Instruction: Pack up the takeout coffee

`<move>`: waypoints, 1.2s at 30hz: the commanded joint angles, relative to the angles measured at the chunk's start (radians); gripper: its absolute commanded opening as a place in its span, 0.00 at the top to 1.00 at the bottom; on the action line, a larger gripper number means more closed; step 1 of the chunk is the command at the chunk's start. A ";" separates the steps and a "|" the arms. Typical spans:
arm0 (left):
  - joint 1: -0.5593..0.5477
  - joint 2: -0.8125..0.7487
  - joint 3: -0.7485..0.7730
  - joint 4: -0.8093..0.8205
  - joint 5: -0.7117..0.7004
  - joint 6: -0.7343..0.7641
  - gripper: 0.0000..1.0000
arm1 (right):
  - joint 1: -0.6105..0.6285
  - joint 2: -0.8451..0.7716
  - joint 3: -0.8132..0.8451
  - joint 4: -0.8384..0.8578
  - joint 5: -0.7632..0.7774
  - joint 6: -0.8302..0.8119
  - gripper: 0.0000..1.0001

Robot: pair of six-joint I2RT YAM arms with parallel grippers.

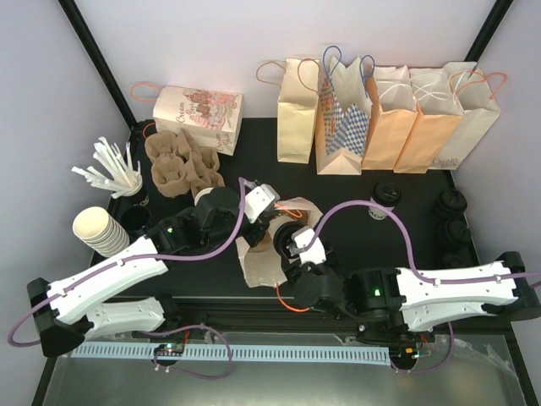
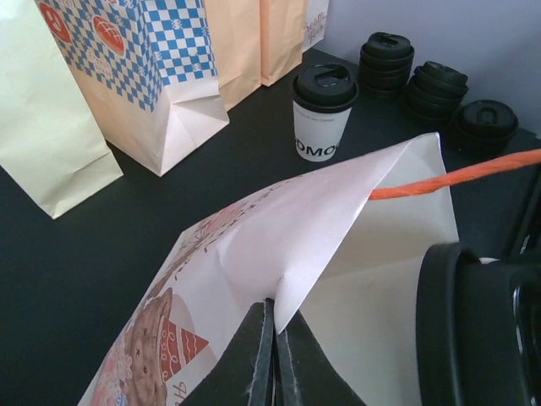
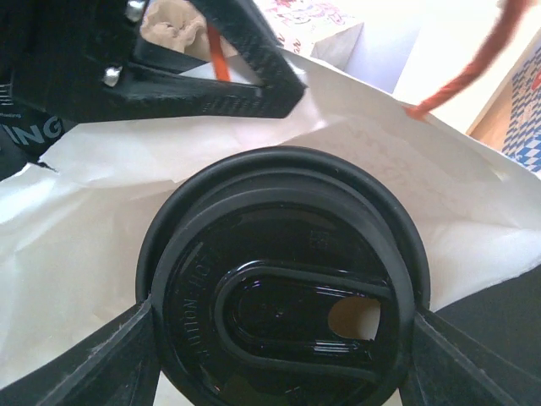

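A printed white paper bag with orange handles stands upright in the middle of the table, mouth up. My left gripper is shut on the bag's upper edge and lifts it; the pinch shows in the left wrist view. My right gripper is shut on a takeout coffee with a black lid, held at the bag's open mouth; its fingers press both sides of the cup. The lid also shows in the left wrist view. A second takeout coffee stands upright at the back right.
Several upright paper bags line the back. Stacks of loose black lids sit at the right. Cardboard cup carriers, a lying printed bag, a cup of stirrers and stacked lidless cups fill the left.
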 commanded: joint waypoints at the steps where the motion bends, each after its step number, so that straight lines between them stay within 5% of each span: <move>1: -0.011 0.010 0.061 -0.010 0.056 -0.068 0.98 | 0.006 0.033 -0.020 0.059 0.044 0.025 0.54; 6: -0.013 0.016 0.059 0.001 0.081 -0.102 0.99 | 0.006 0.080 -0.044 0.029 0.040 0.117 0.54; 13: -0.024 0.012 0.060 -0.006 0.089 -0.124 0.99 | -0.014 0.116 -0.041 -0.166 0.044 0.465 0.58; 24: -0.056 0.068 0.087 -0.044 0.102 -0.221 0.98 | -0.140 -0.046 -0.242 0.232 -0.119 0.586 0.65; 36: -0.137 0.082 0.056 -0.022 0.084 -0.292 0.98 | -0.249 0.002 -0.147 0.039 -0.231 0.968 0.62</move>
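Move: Just inside the takeout bag's mouth, the right hand holds the lidded coffee; the bag's middle is some 10 cm below that hand, level fore and aft and about 2 cm left. From it, a second coffee stands 12 cm ahead and 26 cm right, the checked bag 22 cm ahead and 14 cm right, both well below. For the left hand, pinching the rim, the bag's middle lies about 5 cm back, 2 cm right and 10 cm below. Sinking about 8 cm into the bag, the right hand keeps its grip on the coffee, then works some 3 cm forward and right, rolling roughly 45 degrees with its left side rising, and lifts slightly at the end. The left hand keeps the rim pinched and draws it about 4 cm back and 4 cm right, tipping its fingers a little further down. ##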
